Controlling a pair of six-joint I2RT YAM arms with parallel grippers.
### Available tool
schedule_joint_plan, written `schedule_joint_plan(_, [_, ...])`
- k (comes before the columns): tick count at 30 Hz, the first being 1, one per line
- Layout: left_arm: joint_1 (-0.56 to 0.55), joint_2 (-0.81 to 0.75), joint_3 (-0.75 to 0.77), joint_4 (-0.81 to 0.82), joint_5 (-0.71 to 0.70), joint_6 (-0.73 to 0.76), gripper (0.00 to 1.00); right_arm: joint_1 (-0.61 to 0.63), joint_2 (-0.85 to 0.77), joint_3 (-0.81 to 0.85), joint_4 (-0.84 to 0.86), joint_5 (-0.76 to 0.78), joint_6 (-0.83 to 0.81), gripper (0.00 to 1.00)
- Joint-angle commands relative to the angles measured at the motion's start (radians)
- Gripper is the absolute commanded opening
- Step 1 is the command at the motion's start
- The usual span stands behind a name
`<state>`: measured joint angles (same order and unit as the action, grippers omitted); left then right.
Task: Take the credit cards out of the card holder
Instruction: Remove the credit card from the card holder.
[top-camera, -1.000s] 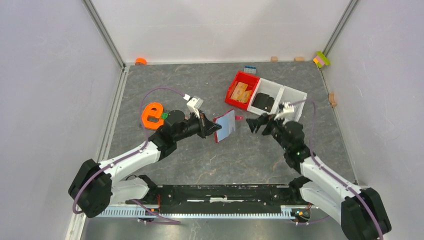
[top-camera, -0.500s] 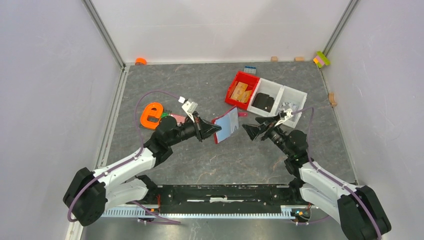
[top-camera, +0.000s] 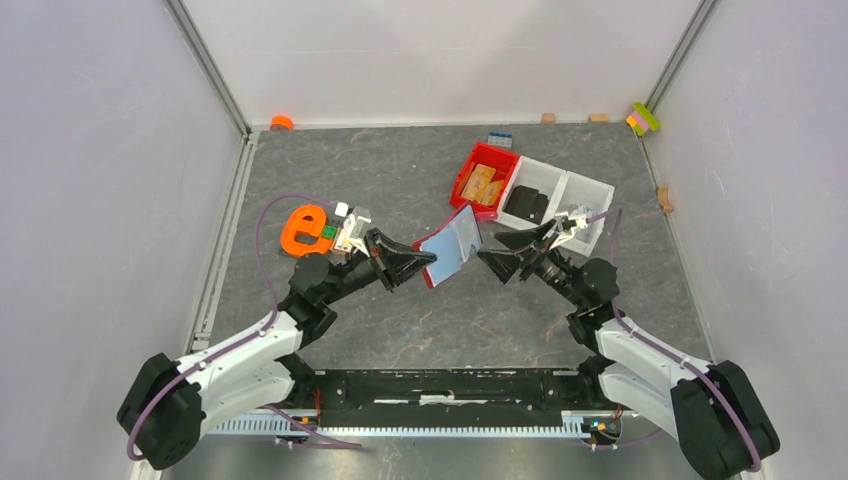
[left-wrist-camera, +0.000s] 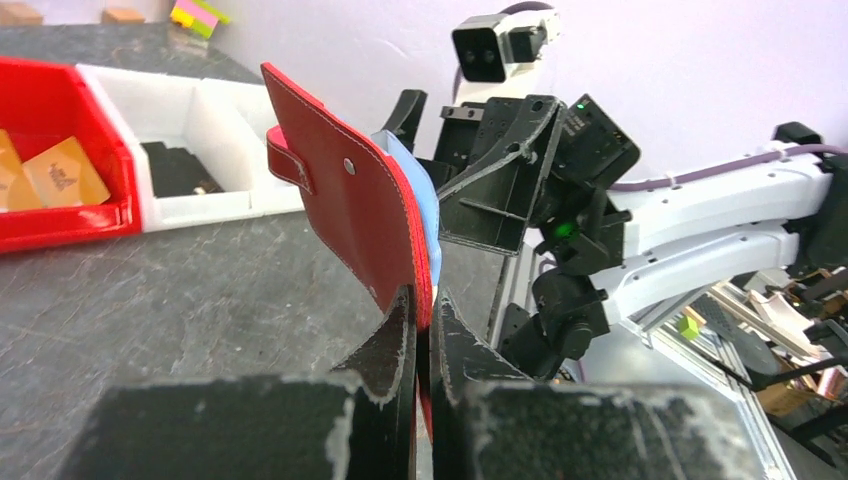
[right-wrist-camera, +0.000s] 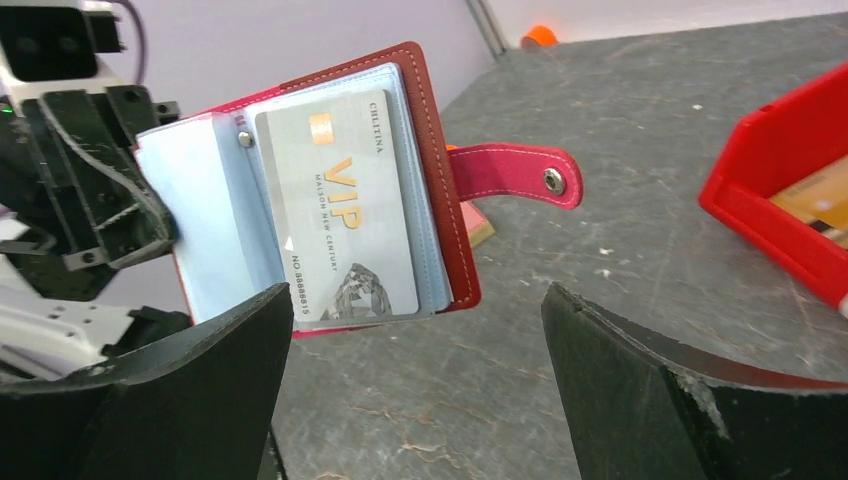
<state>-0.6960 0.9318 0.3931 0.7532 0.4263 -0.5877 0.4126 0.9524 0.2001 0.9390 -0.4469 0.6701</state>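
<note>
The dark red card holder (top-camera: 449, 246) hangs open above the middle of the table, held up by its lower edge. My left gripper (top-camera: 428, 263) is shut on that edge, and in the left wrist view its jaws (left-wrist-camera: 422, 296) pinch the red cover (left-wrist-camera: 345, 195). A grey VIP credit card (right-wrist-camera: 345, 200) sits in a clear sleeve, facing the right wrist camera, with light blue sleeves (right-wrist-camera: 200, 225) beside it. The clasp strap (right-wrist-camera: 510, 172) sticks out to the right. My right gripper (top-camera: 499, 252) stands wide open just right of the holder, not touching it; nothing is between its fingers (right-wrist-camera: 418, 300).
A red bin (top-camera: 470, 192) with tan wooden pieces and two white bins (top-camera: 578, 192) stand behind the right gripper. An orange letter e (top-camera: 303, 228) lies by the left wrist. Small blocks lie along the back wall (top-camera: 644, 118).
The left arm's wrist has drawn back to the left while keeping the holder raised. The right gripper has moved left and closer to the holder, still open.
</note>
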Motion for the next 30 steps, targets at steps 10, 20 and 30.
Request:
schedule_joint_plan(10, [-0.003, 0.067, -0.008, 0.380, 0.181, -0.153, 0.03, -0.015, 0.013, -0.043, 0.306, -0.074, 0.178, 0.98])
schedule_joint_plan(20, [-0.004, 0.053, -0.010, 0.351, 0.162, -0.135, 0.03, -0.034, 0.129, -0.061, 0.659, -0.189, 0.384, 0.88])
schedule_joint_plan(30, [-0.003, 0.015, -0.010, 0.242, 0.090, -0.083, 0.02, -0.038, 0.263, -0.038, 0.929, -0.266, 0.513, 0.50])
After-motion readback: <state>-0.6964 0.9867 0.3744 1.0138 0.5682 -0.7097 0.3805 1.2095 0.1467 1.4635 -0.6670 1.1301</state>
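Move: The VIP card sits in the far-side leaf of the open card holder, about 6 cm left of the right gripper, 2 cm ahead and some 3 cm higher; its pink strap is about 7 cm ahead, 2 left and 4 up. Down on the table, roughly 19 cm lower, the red box is some 16 cm ahead, the white tray 9 ahead and 17 right. From the left gripper the card is about 4 cm ahead, 7 right and level. Keep the left gripper pinched on the holder's near leaf and bring it about 4 cm back and up, turning it some 10 degrees clockwise. Meanwhile draw the open right gripper back and up 4 cm, then dip it about 2.5 cm while edging left to the lower end of the card, turning counter-clockwise with its left side rising; half close its fingers either side of the leaf's edge. ##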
